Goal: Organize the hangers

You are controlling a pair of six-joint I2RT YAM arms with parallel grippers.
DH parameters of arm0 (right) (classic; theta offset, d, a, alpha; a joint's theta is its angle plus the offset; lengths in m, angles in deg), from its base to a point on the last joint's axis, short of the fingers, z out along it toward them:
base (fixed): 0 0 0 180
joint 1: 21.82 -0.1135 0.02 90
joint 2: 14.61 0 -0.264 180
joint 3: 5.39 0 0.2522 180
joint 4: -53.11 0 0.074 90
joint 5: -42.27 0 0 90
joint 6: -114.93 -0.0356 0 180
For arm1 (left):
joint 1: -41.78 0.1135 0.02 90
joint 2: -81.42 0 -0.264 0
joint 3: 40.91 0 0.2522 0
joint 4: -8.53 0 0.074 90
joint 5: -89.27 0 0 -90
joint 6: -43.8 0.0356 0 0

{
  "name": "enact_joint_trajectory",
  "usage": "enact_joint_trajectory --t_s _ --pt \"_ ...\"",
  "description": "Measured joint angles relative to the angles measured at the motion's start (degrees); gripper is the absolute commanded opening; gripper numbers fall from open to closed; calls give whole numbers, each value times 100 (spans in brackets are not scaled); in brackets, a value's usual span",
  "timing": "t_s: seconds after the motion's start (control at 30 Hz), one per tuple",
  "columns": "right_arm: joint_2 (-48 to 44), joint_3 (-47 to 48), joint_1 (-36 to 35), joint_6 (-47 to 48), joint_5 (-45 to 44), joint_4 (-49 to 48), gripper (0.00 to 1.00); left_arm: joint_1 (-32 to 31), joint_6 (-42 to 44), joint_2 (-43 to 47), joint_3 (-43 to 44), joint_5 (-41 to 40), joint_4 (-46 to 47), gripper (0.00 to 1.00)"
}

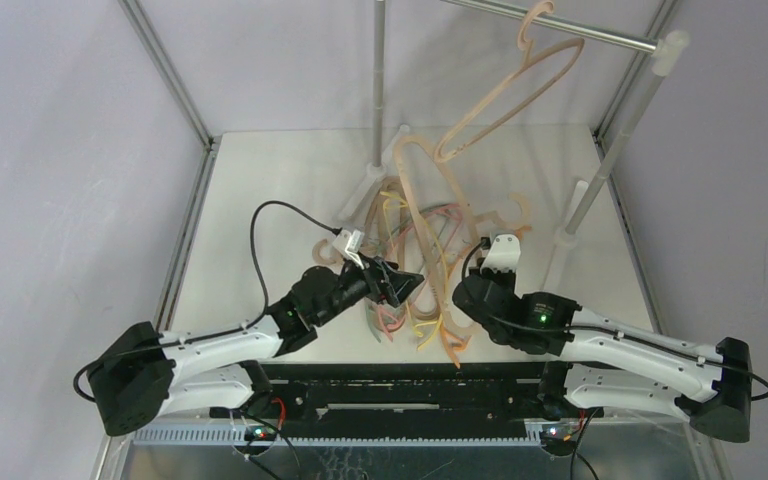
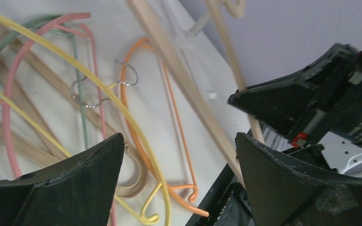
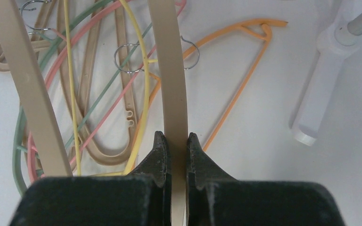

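Note:
My right gripper (image 3: 175,139) is shut on the flat bar of a thick beige hanger (image 3: 169,70). In the top view that beige hanger (image 1: 422,195) stands tilted up from the table, with the right gripper (image 1: 457,300) at its lower part. Another beige hanger (image 1: 520,85) hangs on the silver rail (image 1: 580,30). My left gripper (image 2: 179,139) is open over the pile, with nothing between its fingers. Below it lie thin orange (image 2: 127,108), yellow (image 2: 52,52), pink (image 2: 9,117) and green (image 2: 82,122) hangers, tangled with beige ones. From above, the left gripper (image 1: 395,283) hovers at the pile's near left edge.
One of the rack's upright posts (image 1: 600,170) stands on a white foot (image 3: 320,89) at the right, and another post (image 1: 377,90) stands behind the pile. A black base bar (image 1: 410,385) runs along the near edge. Grey walls and metal frame bars (image 1: 165,65) enclose the table.

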Motion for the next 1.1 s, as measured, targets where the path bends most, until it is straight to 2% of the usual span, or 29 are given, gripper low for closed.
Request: enact_joint_trajectory --t_s 0.37,0.47,0.53,0.57,0.63,0.67,0.7,0.87,0.9,0.97,1.03,1.1 --pt "-17 -70 13 476 444 -667 0 -59 -251 -501 28 195 813 92" --pt "-105 -140 11 697 737 -903 0 -74 -289 -664 52 229 929 89" --pt "-138 -188 9 861 981 -1051 0 -81 -297 -752 63 236 1025 78" --pt "-142 -216 -4 966 1123 -1139 0 -81 -313 -791 83 240 1047 69" --pt "-133 -262 -46 1102 1309 -1261 0 -83 -358 -887 179 280 1093 39" --pt "-118 -278 -76 1156 1381 -1311 0 -83 -389 -933 234 308 1128 11" --pt "-92 -284 -114 1207 1379 -1320 0 -81 -376 -979 289 339 1178 1" --pt "-17 -299 -151 1252 1231 -1412 1 -109 -638 -1051 411 614 1545 0" --pt "-24 -299 -164 1248 1198 -1401 10 -111 -640 -1060 409 640 1569 0" --pt "-72 -299 -184 1233 1143 -1379 39 -109 -640 -1082 398 680 1624 0" --pt "-181 -313 -210 1178 1128 -1364 62 -111 -627 -1082 387 680 1670 0" --pt "-452 -387 -236 1191 1137 -1305 79 -111 -525 -1080 387 684 1655 0"
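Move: The beige hanger is held by one bar in the right hand. Its free bar is the left fingers' target: some 9 cm to the left hand's right, 2 cm ahead and 2 cm higher, with the held bar about 18 cm right and 4 cm ahead. From the right hand, the free bar is about 8 cm left and 2 cm back. Below the left hand, the yellow hanger's middle lies roughly 6 cm right, 2 cm ahead and 16 cm down. The beige hanger's free bar is brought to the left hand as the right hand carries the hanger some 5 cm left, turning about 15 degrees counter-clockwise. The open left hand travels about 5 cm right, rising 3–4 cm mostly as it shuts on that bar and pinches it. Only then do the right fingers open around their bar, letting go as that hand starts to ease back right and up. ##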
